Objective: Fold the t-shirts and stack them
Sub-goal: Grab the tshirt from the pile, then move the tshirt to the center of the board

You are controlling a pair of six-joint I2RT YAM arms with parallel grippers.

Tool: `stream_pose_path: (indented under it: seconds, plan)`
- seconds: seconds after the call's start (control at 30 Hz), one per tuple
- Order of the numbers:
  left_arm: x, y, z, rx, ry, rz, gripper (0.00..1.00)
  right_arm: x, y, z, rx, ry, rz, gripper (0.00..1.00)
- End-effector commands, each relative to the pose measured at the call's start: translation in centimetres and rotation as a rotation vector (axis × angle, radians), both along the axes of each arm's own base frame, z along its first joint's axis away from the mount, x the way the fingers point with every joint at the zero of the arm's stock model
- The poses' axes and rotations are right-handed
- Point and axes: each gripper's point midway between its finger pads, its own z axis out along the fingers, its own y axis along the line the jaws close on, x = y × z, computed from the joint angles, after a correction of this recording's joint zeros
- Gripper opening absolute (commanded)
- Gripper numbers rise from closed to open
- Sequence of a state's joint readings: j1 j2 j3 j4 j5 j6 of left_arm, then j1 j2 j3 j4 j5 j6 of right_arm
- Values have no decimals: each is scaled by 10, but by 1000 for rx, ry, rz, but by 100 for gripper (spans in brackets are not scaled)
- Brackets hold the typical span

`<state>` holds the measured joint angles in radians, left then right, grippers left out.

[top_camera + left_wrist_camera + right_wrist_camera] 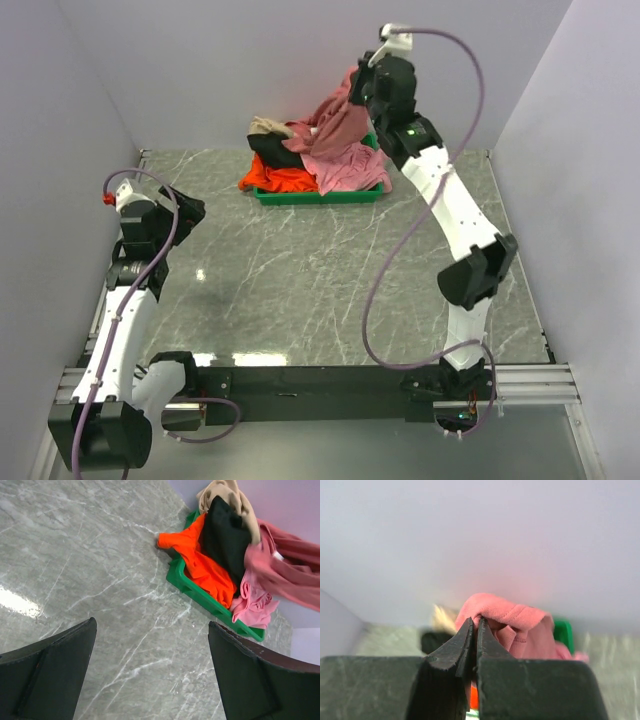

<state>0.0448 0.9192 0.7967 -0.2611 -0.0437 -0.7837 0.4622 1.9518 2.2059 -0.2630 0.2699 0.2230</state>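
A green tray (320,196) at the back of the table holds a heap of t-shirts. My right gripper (357,92) is shut on a fold of the dusty brick-red shirt (338,118) and holds it up above the tray, the cloth hanging down into the heap; the wrist view shows the fingertips (475,624) pinching the shirt (512,617). Light pink (348,168), orange-red (275,178), black (280,150) and tan (265,126) shirts lie in the tray. My left gripper (190,210) is open and empty above the bare table at the left (152,626).
The left wrist view shows the tray (200,598) with the orange-red (205,562), black (227,540), tan (225,492), brick-red (290,577) and pink (255,604) shirts. The grey marble tabletop (320,290) lies between tray and arm bases. Walls enclose three sides.
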Motion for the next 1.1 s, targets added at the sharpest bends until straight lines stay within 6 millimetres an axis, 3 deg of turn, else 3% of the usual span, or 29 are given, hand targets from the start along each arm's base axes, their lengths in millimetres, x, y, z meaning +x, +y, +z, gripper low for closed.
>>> stream_pose_path:
  seconds: [0.0, 0.03, 0.07, 0.17, 0.33, 0.4, 0.57, 0.7, 0.83, 0.97, 1.07]
  plan:
    - [-4, -3, 18, -25, -36, -7, 99, -31, -19, 96, 65, -232, -33, 0]
    - [-5, -3, 18, -27, -36, -7, 99, -36, -18, 108, 76, -257, -33, 0]
    - [-6, -3, 18, -33, -35, -3, 99, -46, -22, 132, 98, -302, -33, 0]
    - [-8, -6, 19, -40, -38, -16, 99, -64, -27, 170, 129, -394, -40, 0]
    - [-8, -7, 17, -50, -25, -14, 99, -101, -37, 218, 195, -505, -20, 0]
    - [-8, -10, 16, -61, -16, -26, 99, -112, -26, 218, 184, -494, 38, 0]
    - [-10, -18, 20, -90, -18, -64, 99, -163, -2, 225, 140, -469, 170, 0]
    - [-18, -21, 21, -114, -11, -68, 99, -223, 33, 241, 137, -502, 317, 0]
    - [-29, -24, 25, -129, -12, -72, 99, -276, 45, 265, 188, -562, 409, 0]
    - [-46, -26, 41, -124, -53, -83, 99, -310, 59, 283, 193, -634, 527, 0]
    - [-61, -19, 51, -106, -57, -48, 99, -334, 69, 284, 239, -613, 656, 0]
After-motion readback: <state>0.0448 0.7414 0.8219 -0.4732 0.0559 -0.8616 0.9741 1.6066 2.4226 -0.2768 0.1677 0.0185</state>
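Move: The red-pink t-shirt is already pinched in the right fingers. The open table it is being brought over has its middle about 22 cm back, 7 cm left and 43 cm below that hand. The green basket is some 4 cm ahead, 7 left and 40 below; in it the pale pink shirt lies 3 ahead, 1 right, and the orange shirt 2 ahead, 17 left, both roughly 35 below. From the left hand, that open middle is level ahead, about 29 cm right and 23 below. The red-pink t-shirt is drawn up off the pile by the right hand, which keeps its shut grip, rises steeply first, then sweeps back from the basket over the open table with a lesser shift left: about 30 cm back and 25 cm up in all. Meanwhile the fingers tip upward and swing counter-clockwise, some 30 degrees each. The empty, open left hand eases back about 5 cm near the end. ##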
